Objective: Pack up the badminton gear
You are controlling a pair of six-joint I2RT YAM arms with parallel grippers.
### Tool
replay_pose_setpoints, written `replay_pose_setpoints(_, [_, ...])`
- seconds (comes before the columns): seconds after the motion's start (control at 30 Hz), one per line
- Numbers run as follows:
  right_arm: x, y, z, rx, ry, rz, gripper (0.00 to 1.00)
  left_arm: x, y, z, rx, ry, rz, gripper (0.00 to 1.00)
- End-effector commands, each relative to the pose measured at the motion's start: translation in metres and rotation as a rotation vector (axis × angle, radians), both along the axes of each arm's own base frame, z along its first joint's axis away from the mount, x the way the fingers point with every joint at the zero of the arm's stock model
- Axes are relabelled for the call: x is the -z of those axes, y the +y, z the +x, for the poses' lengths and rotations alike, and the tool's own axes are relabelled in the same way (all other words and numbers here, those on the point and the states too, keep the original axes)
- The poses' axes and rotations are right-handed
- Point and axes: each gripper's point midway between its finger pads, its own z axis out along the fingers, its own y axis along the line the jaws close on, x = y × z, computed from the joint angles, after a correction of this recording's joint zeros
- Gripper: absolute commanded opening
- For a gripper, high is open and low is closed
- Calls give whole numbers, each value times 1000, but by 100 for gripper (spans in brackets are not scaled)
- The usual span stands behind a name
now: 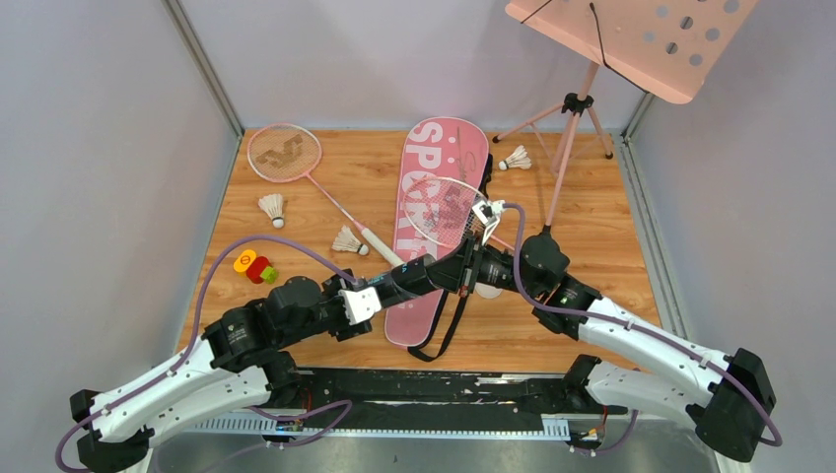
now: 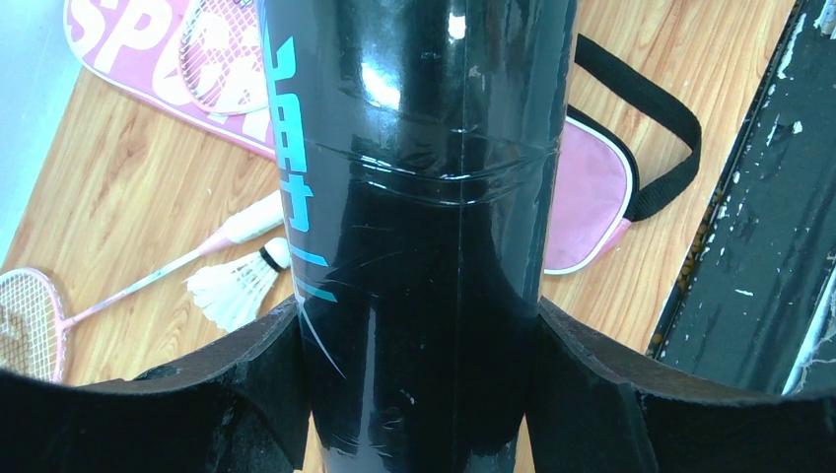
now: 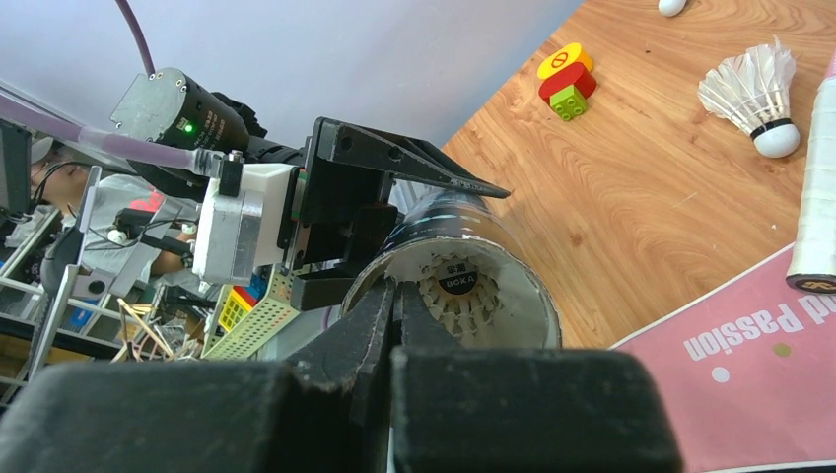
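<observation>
My left gripper [image 2: 419,330] is shut on the long black tube [image 2: 414,197], which it holds tilted above the table [image 1: 424,274]. The tube's open end faces my right gripper [image 3: 399,291]. That gripper is shut, its tips just inside the tube's rim [image 3: 537,296], beside a white shuttlecock [image 3: 456,288] lodged in the tube; nothing shows between its fingers. One pink racket [image 1: 444,209] lies on the pink SPORT bag [image 1: 434,158]. The other racket [image 1: 284,153] lies left of the bag. Loose shuttlecocks rest at the left [image 1: 272,208], by the racket handle [image 1: 347,240] and at the back right [image 1: 516,159].
A small orange, red and green toy [image 1: 254,266] sits at the left of the wooden table [image 1: 592,197]. A pink music stand [image 1: 631,39] on a tripod stands at the back right. The bag's black strap [image 1: 449,330] trails toward the near edge. Walls close in on three sides.
</observation>
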Motion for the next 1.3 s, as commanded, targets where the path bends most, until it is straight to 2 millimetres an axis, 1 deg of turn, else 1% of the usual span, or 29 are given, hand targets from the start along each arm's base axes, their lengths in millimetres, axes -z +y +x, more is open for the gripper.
replay_pose_setpoints(0.0, [-15, 5, -6, -32, 12, 38, 0, -30, -13, 6, 8, -62, -114, 51])
replay_pose_setpoints(0.17, [-18, 0, -4, 1, 26, 32, 8, -30, -14, 6, 11, -61, -115, 51])
replay_pose_setpoints(0.27, [-24, -8, -1, 45, 22, 34, 15, -30, -14, 5, 14, -60, -114, 51])
replay_pose_setpoints(0.33, [-28, -15, 2, 91, 33, 34, 17, -29, -14, 5, 18, -59, -112, 51])
replay_pose_setpoints(0.53, [-49, -33, -2, 145, 26, 100, 34, -29, -15, 4, 28, -59, -111, 51])
replay_pose_setpoints(0.63, [-55, -42, -2, 179, 1, 110, 38, -30, -15, 3, 32, -61, -114, 51])
replay_pose_setpoints(0.7, [-57, -47, 0, 202, -16, 108, 44, -31, -15, 3, 35, -62, -116, 51])
replay_pose_setpoints(0.8, [-56, -52, 4, 240, -49, 77, 54, -32, -15, 2, 40, -65, -121, 51])
replay_pose_setpoints(0.87, [-51, -53, 10, 269, -60, 35, 60, -32, -15, 0, 46, -66, -124, 51])
replay_pose_setpoints(0.9, [-50, -53, 13, 278, -69, 19, 62, -33, -15, 0, 50, -67, -127, 51])
replay_pose_setpoints(0.93, [-41, -53, 15, 282, -61, -23, 63, -33, -15, -1, 53, -67, -128, 51])
replay_pose_setpoints(0.97, [-37, -53, 17, 285, -67, -50, 64, -34, -15, -1, 56, -69, -129, 51])
replay_pose_setpoints(1.03, [-35, -54, 23, 305, -105, -87, 65, -35, -15, -1, 56, -71, -132, 51])
replay_pose_setpoints(1.1, [-33, -61, 36, 377, -148, -143, 65, -35, -15, -1, 56, -72, -134, 51])
replay_pose_setpoints(1.17, [-35, -75, 58, 499, -205, -204, 65, -36, -15, -1, 56, -73, -135, 51])
replay_pose_setpoints(1.27, [-30, -98, 91, 676, -278, -311, 62, -36, -14, -1, 54, -76, -135, 51])
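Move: The right fingertips are shut in the mouth of the tube, at the feathers of the shuttlecock inside; the mouth's middle is about 1 cm left and 1 cm below the hand, level with it fore and aft. The head of the racket on the bag lies some 26 cm ahead, 3 cm right, 22 cm down, and the far shuttlecock 40 cm ahead, 23 cm right. From the left hand, which holds the tube, the mouth is roughly 21 cm right, 2 cm ahead, 9 cm up. Open the right fingers at the tube mouth to about two thirds, then back them out to the right and slightly up, some 5 cm. From there swing the hand forward about 4 cm, sinking a little, turning clockwise some 25 degrees towards the racket on the bag. Keep the left grip on the tube, letting it rise a centimetre or so. ##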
